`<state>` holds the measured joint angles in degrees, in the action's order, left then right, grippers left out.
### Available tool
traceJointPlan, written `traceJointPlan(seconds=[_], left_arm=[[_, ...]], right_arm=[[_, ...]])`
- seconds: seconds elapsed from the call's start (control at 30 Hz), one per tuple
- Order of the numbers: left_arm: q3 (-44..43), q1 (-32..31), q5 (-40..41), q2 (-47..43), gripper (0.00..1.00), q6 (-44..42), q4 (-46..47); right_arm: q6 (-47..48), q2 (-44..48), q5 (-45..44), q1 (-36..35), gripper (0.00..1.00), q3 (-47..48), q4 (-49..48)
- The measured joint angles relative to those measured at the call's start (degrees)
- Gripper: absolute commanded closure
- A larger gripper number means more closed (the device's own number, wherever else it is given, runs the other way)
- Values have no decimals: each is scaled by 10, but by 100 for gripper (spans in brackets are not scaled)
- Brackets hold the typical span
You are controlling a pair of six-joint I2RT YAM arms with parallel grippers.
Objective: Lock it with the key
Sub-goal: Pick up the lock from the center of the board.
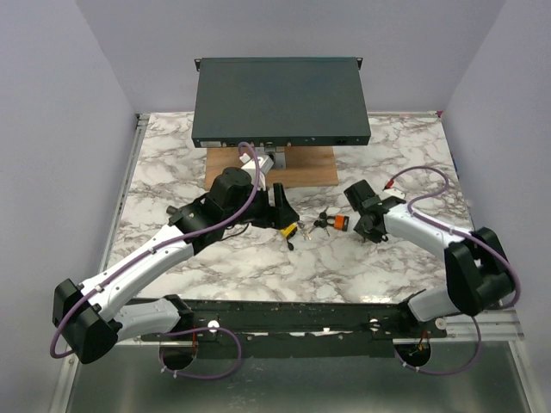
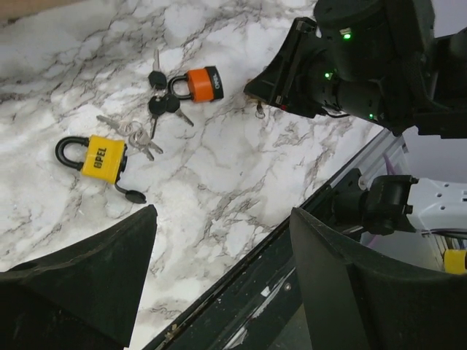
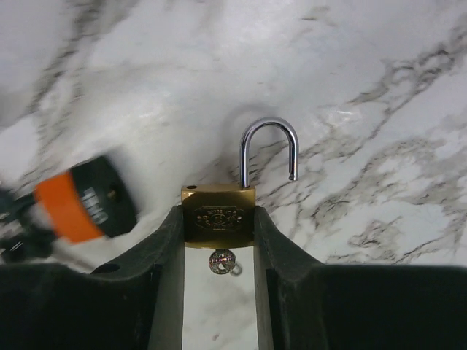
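Note:
My right gripper (image 3: 219, 211) is shut on a small brass padlock (image 3: 219, 216), one finger against each side of its body. The steel shackle (image 3: 270, 149) stands open, swung to one side. A small metal key (image 3: 222, 261) sticks out of the padlock's underside, between the fingers. Blurred at the left lies an orange padlock (image 3: 76, 204), which also shows in the left wrist view (image 2: 202, 82) with dark-headed keys (image 2: 159, 95) beside it. A yellow padlock (image 2: 102, 157) lies near silver keys (image 2: 131, 135). My left gripper (image 2: 222, 211) hangs open over the middle of the table, holding nothing.
A flat black rack unit (image 1: 280, 99) rests on a wooden block (image 1: 306, 168) at the back of the marble table (image 1: 258, 267). A black rail (image 1: 284, 314) runs along the near edge. The left arm (image 1: 207, 219) reaches in beside the yellow padlock (image 1: 290, 230).

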<state>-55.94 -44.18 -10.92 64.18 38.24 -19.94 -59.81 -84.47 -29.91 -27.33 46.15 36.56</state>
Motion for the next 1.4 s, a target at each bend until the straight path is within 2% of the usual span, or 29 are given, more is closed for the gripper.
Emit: traceJointPlan(seconds=[0.23,0.53,0.67,0.83,1.0,1.23,1.4], left_arm=[[-68,3,-19,-11,28,-57,-21],[-160,18,-51,-56,29,-183,-53],[-179,62,-120,-99,28,-241,-58],[-206,123,-262,-110,28,-291,-59],[-223,170,-411,-92,28,-303,-49],[-268,182,-523,-42,29,-303,-36],[-289,187,-573,-17,33,-284,0]], right_arm=[[118,115,134,-1,99,83,10],[205,160,450,-7,99,184,-3],[207,166,586,-10,99,225,-18],[161,178,726,-12,99,249,-78],[58,198,828,-14,99,246,-198],[-80,212,904,-24,99,231,-371],[-129,210,921,-39,99,228,-424]])
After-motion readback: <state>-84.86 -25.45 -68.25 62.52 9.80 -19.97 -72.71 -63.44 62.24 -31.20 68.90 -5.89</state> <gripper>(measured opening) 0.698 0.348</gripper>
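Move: The brass lock is already pinched in the right fingers, just clear of the table; it must go up to the left gripper, which hangs about 24 cm to the right hand's left, 5 cm nearer the base and some 20 cm higher. The orange lock lies about 12 cm left of the right hand and 4 cm farther out, nearly at its height. From the left hand, the brass lock is about 24 cm right, 5 cm ahead and 20 cm down; the yellow lock is some 8 cm ahead, barely left and 21 cm down. Keep the right fingers shut on the brass lock and carry it steeply up, about 40 cm, and left across towards the left gripper, drawing back as you rise and rolling the wrist over until the fingers point level to the left. Meanwhile lift the open left gripper some 23 cm, easing it back and swinging its fingers up level, pointing right at the lock. ##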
